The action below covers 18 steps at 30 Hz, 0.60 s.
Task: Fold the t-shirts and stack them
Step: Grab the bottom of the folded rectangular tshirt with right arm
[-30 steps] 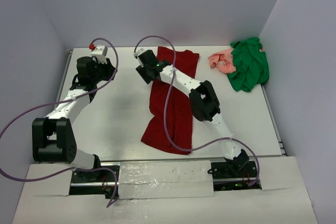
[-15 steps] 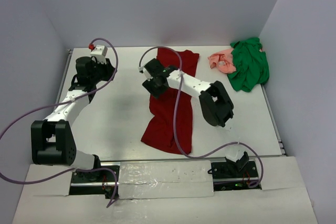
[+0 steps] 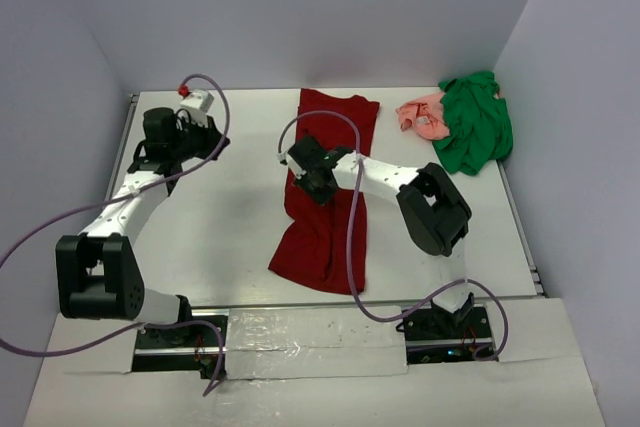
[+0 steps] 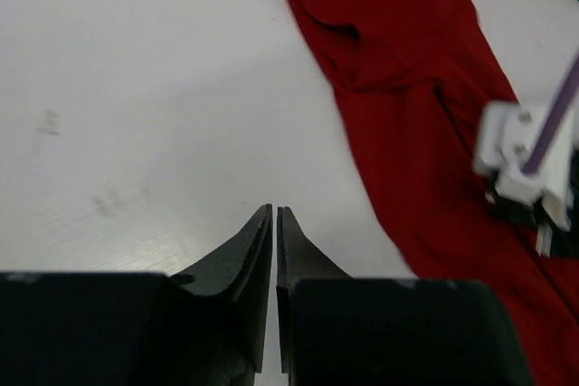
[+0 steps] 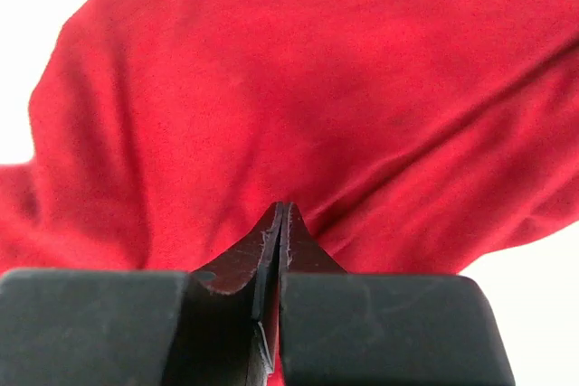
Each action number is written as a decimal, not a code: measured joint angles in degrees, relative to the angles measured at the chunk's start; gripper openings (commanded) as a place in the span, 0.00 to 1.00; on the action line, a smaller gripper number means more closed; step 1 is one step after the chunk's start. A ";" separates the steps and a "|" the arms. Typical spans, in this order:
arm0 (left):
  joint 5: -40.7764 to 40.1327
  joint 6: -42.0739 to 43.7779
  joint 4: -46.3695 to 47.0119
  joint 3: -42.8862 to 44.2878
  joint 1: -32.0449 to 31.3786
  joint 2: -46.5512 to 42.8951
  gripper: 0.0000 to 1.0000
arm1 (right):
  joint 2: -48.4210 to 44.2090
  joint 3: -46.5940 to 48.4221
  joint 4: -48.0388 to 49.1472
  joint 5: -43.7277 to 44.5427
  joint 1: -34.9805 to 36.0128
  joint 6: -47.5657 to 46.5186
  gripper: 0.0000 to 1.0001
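Observation:
The maroon t-shirt (image 3: 335, 217) lies as a long narrow strip down the middle of the table. My right gripper (image 3: 316, 184) is at the middle of its width, about halfway along. In the right wrist view that gripper (image 5: 282, 207) is shut, its tips pressed into the red cloth (image 5: 317, 88), and a crease runs out from them. My left gripper (image 3: 215, 143) hovers over bare table left of the shirt. Its jaws (image 4: 274, 211) are closed to a thin slit with nothing between them. The green t-shirt (image 3: 475, 127) and the salmon-pink t-shirt (image 3: 422, 115) lie crumpled together at the far right.
The white table (image 3: 230, 217) is enclosed by grey walls at the back and both sides. Purple cables loop from both arms, and the right arm's cable (image 3: 352, 237) hangs over the maroon cloth. The right arm's wrist (image 4: 525, 155) shows at the right of the left wrist view.
My right gripper has slid toward the near side and right, from the shirt's left edge to its middle, and closed from wide open. The left gripper's jaws have narrowed. The left arm has barely moved.

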 measured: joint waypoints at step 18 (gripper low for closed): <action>26.29 23.21 -28.48 2.32 -12.02 3.69 0.16 | -5.44 5.66 7.98 10.01 -4.96 1.38 0.00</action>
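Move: Low over the middle of the folded t-shirt hangs the right hand; the shirt's far end, the way this hand sets off, lies about 30 cm ahead, 5 cm right and 3 cm below. Its near end lies some 20 cm back and 2 cm left, the pink cloth 26 cm ahead and 29 cm right. From the left hand, up in the air, the near end is roughly 29 cm back, 23 cm right and 18 cm below. Rising from close above the t-shirt's middle with its fingers shut and empty, the right hand climbs about 10 cm and reaches 9 cm forward over the shirt towards its far end, fingers tilting farther down and back. The left hand sweeps back and right towards the near part of the shirt, some 17 cm in all, sinking 5 cm and turning about 45 degrees, mainly clockwise, fingers nearly shut. ##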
